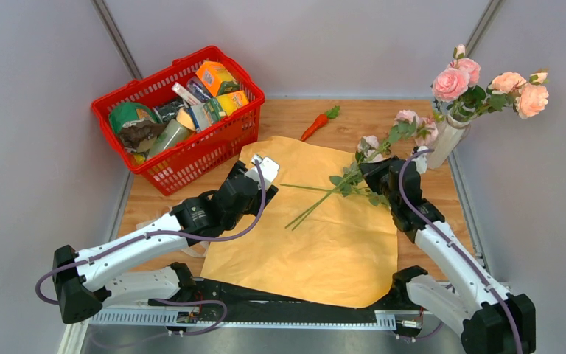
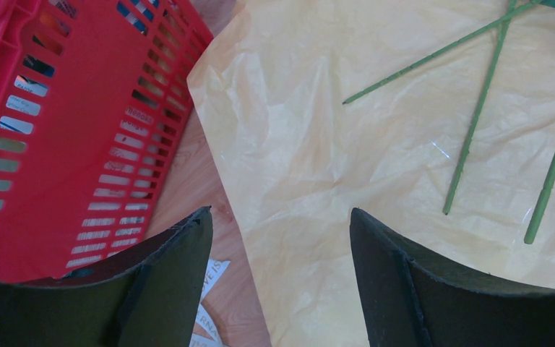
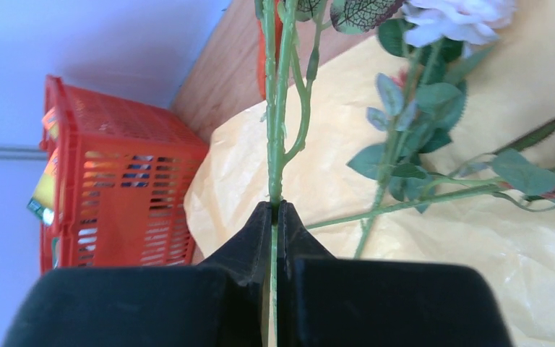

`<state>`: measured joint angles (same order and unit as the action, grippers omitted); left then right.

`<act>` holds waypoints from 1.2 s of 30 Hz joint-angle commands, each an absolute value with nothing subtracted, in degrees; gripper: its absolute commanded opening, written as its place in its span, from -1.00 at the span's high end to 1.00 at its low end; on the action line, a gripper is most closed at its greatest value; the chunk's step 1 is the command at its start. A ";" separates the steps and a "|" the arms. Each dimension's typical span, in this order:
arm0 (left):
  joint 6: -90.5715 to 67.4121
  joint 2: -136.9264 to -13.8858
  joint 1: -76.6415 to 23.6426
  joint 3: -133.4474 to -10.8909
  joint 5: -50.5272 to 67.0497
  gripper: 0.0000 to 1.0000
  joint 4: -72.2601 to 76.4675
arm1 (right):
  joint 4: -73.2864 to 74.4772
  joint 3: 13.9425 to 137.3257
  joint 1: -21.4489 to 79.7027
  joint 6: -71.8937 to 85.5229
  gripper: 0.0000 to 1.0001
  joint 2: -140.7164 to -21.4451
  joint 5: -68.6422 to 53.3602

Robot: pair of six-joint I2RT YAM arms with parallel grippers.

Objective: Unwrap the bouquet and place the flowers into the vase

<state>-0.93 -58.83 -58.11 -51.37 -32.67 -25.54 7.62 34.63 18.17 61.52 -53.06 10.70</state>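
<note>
The bouquet's tan-yellow wrapping paper (image 1: 317,236) lies spread flat on the table. The white vase (image 1: 447,144) stands at the far right and holds several pink blooms (image 1: 451,82). More flowers (image 1: 405,129) lie with their green stems (image 1: 317,203) across the paper. My right gripper (image 1: 380,174) is shut on one flower stem (image 3: 275,144), which runs up from between its jaws at the right gripper (image 3: 275,207). Other leafy flowers (image 3: 405,123) lie on the paper just beyond it. My left gripper (image 1: 265,165) hangs open over the paper's left edge (image 2: 209,108), the left gripper (image 2: 280,217) holding nothing, with bare stems (image 2: 473,137) to its right.
A red basket (image 1: 208,53) full of groceries stands at the back left, close to my left gripper; the same basket (image 2: 65,144) fills the left wrist view's left side. A toy carrot (image 1: 315,127) lies behind the paper. Printed cream ribbon (image 2: 208,285) lies on the wood beside the paper.
</note>
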 commanded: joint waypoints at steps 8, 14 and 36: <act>-0.09 -58.10 -58.27 -53.17 -33.31 -0.54 -24.61 | 1.24 45.43 26.10 45.19 1.00 -49.57 9.41; -0.09 -58.18 -58.27 -53.00 -33.40 -0.54 -24.61 | -9.83 49.12 29.97 31.05 1.00 -50.45 7.12; 0.00 -58.62 -58.27 -53.00 -33.40 -0.54 -24.61 | -21.35 62.40 24.53 -29.70 1.00 -46.05 23.20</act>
<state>-0.93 -58.83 -58.11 -51.37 -32.71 -25.52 -17.39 59.42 28.36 -18.74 -46.54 19.25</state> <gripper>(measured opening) 0.771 0.013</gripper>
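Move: The vase, where the pink roses already pinched in the right hand are bound, stands some 20 cm to that hand's right and 12 cm ahead, its middle about 5 cm lower. Peach roses already in it lean roughly 10 cm farther right and about 10 cm above the hand. White roses lie on the paper about 14 cm ahead, 3 cm right and 13 cm below. From the left hand the vase is about 46 cm right, 16 cm ahead and 8 cm lower. The pink roses, kept pinched by their stems in the shut right fingers, are carried steeply up about 33 cm, swinging some 7 cm left first and then about 10 cm back right over the second half. The right wrist tips its fingers from below level to pointing forward and up, and rolls strongly, its left side dropping, to stand the blooms up. ##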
